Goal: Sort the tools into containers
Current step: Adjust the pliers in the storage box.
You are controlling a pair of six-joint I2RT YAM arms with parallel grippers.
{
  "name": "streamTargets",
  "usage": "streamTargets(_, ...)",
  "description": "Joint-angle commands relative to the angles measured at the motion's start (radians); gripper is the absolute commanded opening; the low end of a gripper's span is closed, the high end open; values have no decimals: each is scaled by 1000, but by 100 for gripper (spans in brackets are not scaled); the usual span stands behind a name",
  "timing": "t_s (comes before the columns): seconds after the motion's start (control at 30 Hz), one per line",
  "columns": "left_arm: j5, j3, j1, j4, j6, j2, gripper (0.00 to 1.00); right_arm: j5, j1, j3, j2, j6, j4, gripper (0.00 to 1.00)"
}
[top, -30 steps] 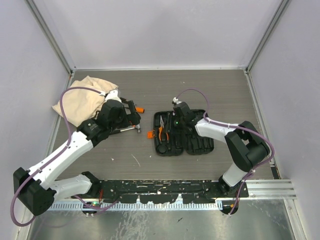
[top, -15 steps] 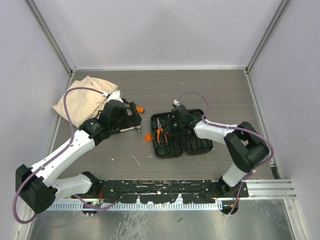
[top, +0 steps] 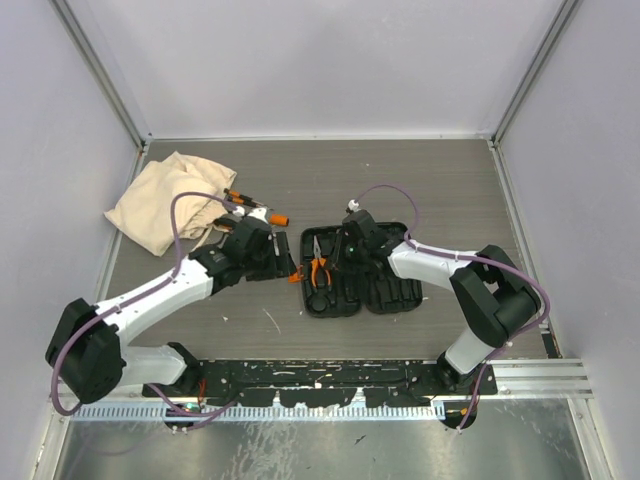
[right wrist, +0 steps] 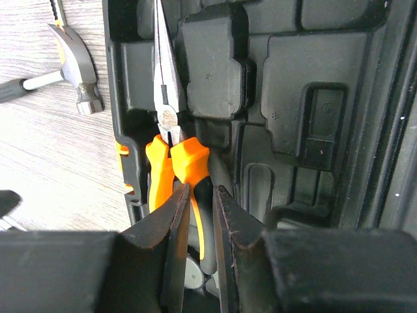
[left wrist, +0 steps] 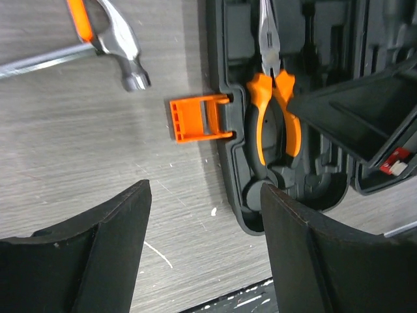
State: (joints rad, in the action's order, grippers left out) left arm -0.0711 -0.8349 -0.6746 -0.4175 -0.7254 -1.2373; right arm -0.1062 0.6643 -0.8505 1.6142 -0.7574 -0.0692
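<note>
The orange-handled pliers [top: 318, 267] lie in a slot at the left of the open black tool case [top: 385, 290]. My right gripper [right wrist: 202, 190] is over them, its jaws open narrowly at the pliers' [right wrist: 171, 166] right handle. My left gripper [left wrist: 203, 188] hangs open over bare table at the case's [left wrist: 229, 195] left rim, nothing between its fingers [left wrist: 98, 248]. The small claw hammer [left wrist: 120, 59] lies on the table left of the case, beyond an orange latch [left wrist: 195, 119]. Two screwdrivers [top: 240, 198] lie near the cloth bag, one with an orange end [top: 278, 218].
A beige cloth bag [top: 160, 200] sits at the back left of the wooden table [top: 420, 190]. Grey walls enclose the table on three sides. A black rail [top: 320, 378] runs along the near edge by the arm bases.
My left arm swung right from the hammer to the case's left rim, its jaws narrowing a little. The right jaws closed in on the pliers' handle. The case shifted slightly left.
</note>
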Motion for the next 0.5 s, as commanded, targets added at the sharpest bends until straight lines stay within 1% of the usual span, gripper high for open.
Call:
streamTargets(0.0, 14, 15, -70, 116, -53, -68, 67, -5, 12, -2, -21, -17, 11, 26)
streamTargets(0.13, 18, 18, -115, 155, -84, -146, 58, -5, 11, -1, -19, -15, 11, 25)
streamTargets(0.33, 20, 31, -131, 189, -108, -219, 45, -6, 11, 10, -17, -13, 15, 25)
streamTargets(0.47, 27, 31, -131, 203, -108, -244, 41, -8, 11, 18, -14, -12, 23, 25)
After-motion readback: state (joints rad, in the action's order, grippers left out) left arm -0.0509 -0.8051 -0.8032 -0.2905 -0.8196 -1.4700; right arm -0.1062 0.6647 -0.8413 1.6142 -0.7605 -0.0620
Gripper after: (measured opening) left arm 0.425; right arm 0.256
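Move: The storage box's left rim, just nearer than its orange latch, lies about 4 cm right of the left hand, 3 cm back and 8 cm below. From that hand the latch is some 3 cm right and level fore and aft, the pliers 8 cm right and 2 cm ahead, and the hammer head 5 cm ahead and 1 cm left. The right hand has the pliers' right handle between its fingertips; the pliers' middle is about 2 cm ahead and 2 cm left, and that rim 6 cm left and 4 cm back. With its fingertips, the right hand keeps its pinch on the pliers' right handle and stays in place. The left hand sinks about 6.5 cm while sliding some 4.5 cm right and a little back, down to the box's left rim beside the latch, easing off as it gets there; its fingers tip steeper by some 10 degrees and close from well open to under half, one on either side of the rim, contact not clearly visible. ##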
